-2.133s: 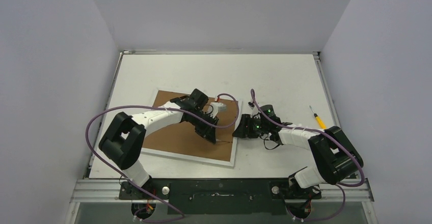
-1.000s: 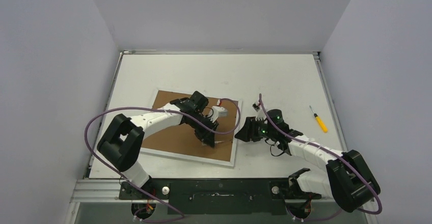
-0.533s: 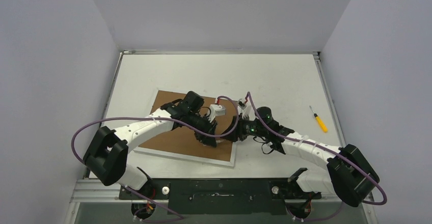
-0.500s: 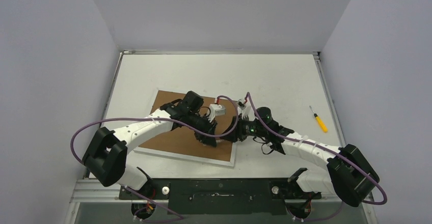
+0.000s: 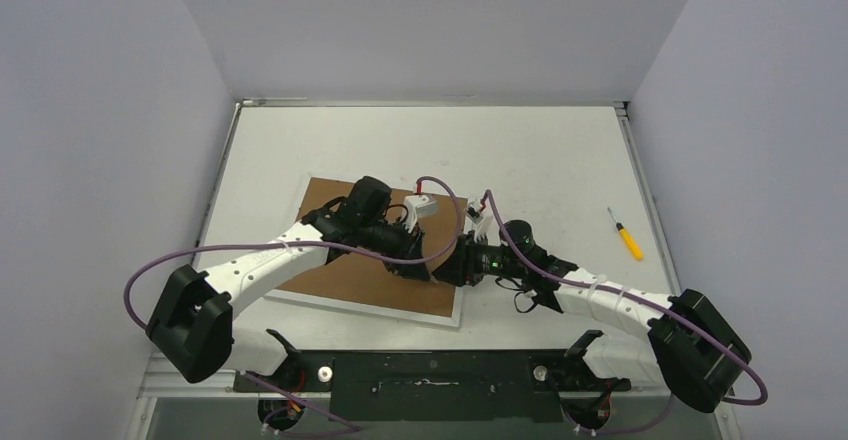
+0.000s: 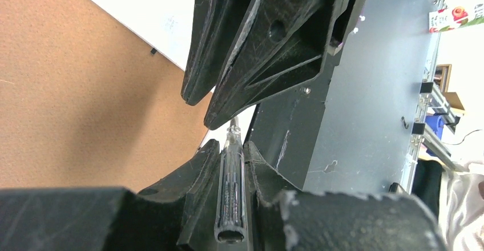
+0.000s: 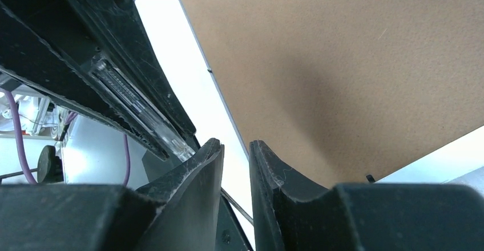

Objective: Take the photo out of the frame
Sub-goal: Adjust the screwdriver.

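Note:
The frame (image 5: 340,272) lies face down on the table, its brown fibreboard back up and a narrow white border around it. The photo is hidden under that back. My left gripper (image 5: 422,271) is over the frame's near right corner, shut on a clear-handled screwdriver (image 6: 231,191) whose thin shaft points at the right gripper. My right gripper (image 5: 446,267) faces it tip to tip. In the right wrist view its jaws (image 7: 236,146) stand a narrow gap apart, the shaft crossing behind that gap. The brown back (image 7: 354,63) fills the upper right there.
A yellow-handled screwdriver (image 5: 627,235) lies on the white table at the right. The metal rail (image 5: 440,365) with the arm bases runs along the near edge. Purple cables loop beside both arms.
My right gripper has moved left to meet the left gripper at the frame's near right corner, and its jaws have narrowed. The left arm has risen, still holding the screwdriver.

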Controlling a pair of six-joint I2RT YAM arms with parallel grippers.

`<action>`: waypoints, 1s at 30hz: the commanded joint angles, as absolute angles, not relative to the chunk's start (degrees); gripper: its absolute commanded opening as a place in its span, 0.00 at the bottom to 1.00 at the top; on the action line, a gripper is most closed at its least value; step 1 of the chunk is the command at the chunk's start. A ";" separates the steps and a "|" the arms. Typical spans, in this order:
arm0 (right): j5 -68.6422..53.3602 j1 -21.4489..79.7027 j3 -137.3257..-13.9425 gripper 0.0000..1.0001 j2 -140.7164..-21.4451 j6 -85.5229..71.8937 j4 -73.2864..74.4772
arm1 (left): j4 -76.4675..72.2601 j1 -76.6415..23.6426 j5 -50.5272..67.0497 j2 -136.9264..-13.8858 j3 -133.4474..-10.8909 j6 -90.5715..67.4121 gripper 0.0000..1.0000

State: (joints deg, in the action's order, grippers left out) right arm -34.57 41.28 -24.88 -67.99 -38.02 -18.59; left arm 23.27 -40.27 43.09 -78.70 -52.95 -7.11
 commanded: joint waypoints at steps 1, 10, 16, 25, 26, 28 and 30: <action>-35.28 42.91 -24.26 0.25 -66.53 -38.11 -21.16 | 13.22 -39.20 41.99 -75.78 -52.27 -11.45 0.00; -31.93 42.14 -25.48 0.33 -63.36 -35.90 -15.65 | 8.07 -39.29 40.83 -73.57 -48.74 -17.82 0.00; -29.82 40.15 -25.64 0.47 -63.53 -36.29 -13.28 | 6.41 -38.82 37.90 -74.69 -48.04 -26.57 0.00; -26.66 29.31 -25.84 0.56 -63.47 -34.38 -6.51 | -3.93 -38.41 30.02 -73.36 -39.55 -33.87 0.00; -26.49 29.08 -25.75 0.57 -63.99 -34.48 -6.41 | -4.17 -38.34 29.50 -73.58 -39.21 -33.92 0.00; -26.75 28.65 -25.01 0.56 -64.91 -35.30 -7.66 | -5.93 -38.33 30.24 -74.10 -38.32 -34.47 0.00; -27.49 28.63 -23.93 0.56 -65.63 -36.33 -9.66 | -12.64 -38.32 34.18 -74.90 -36.02 -36.35 0.00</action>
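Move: The left gripper holds the clear-handled screwdriver; the tab on the frame's right edge lies some 4 cm ahead, 7 cm right and 12 cm below it. The frame's near right corner is about 6 cm back, 7 cm right, 13 cm below. From the right gripper, whose fingers bracket the screwdriver's shaft, the frame's right edge is about 6 cm ahead, 6 cm right and 10 cm below, the screwdriver's middle about 4 cm left, level fore and aft, and 2 cm higher. Open the right gripper to about twice its gap to free the screwdriver's shaft, then draw it away right and forward some 9 cm, sinking slightly, until its fingers hover over the frame's right edge. Keep the left grip on the handle; after a slight rise, swing it some 25 degrees counter-clockwise and bring it forward and down towards the edge tab. ##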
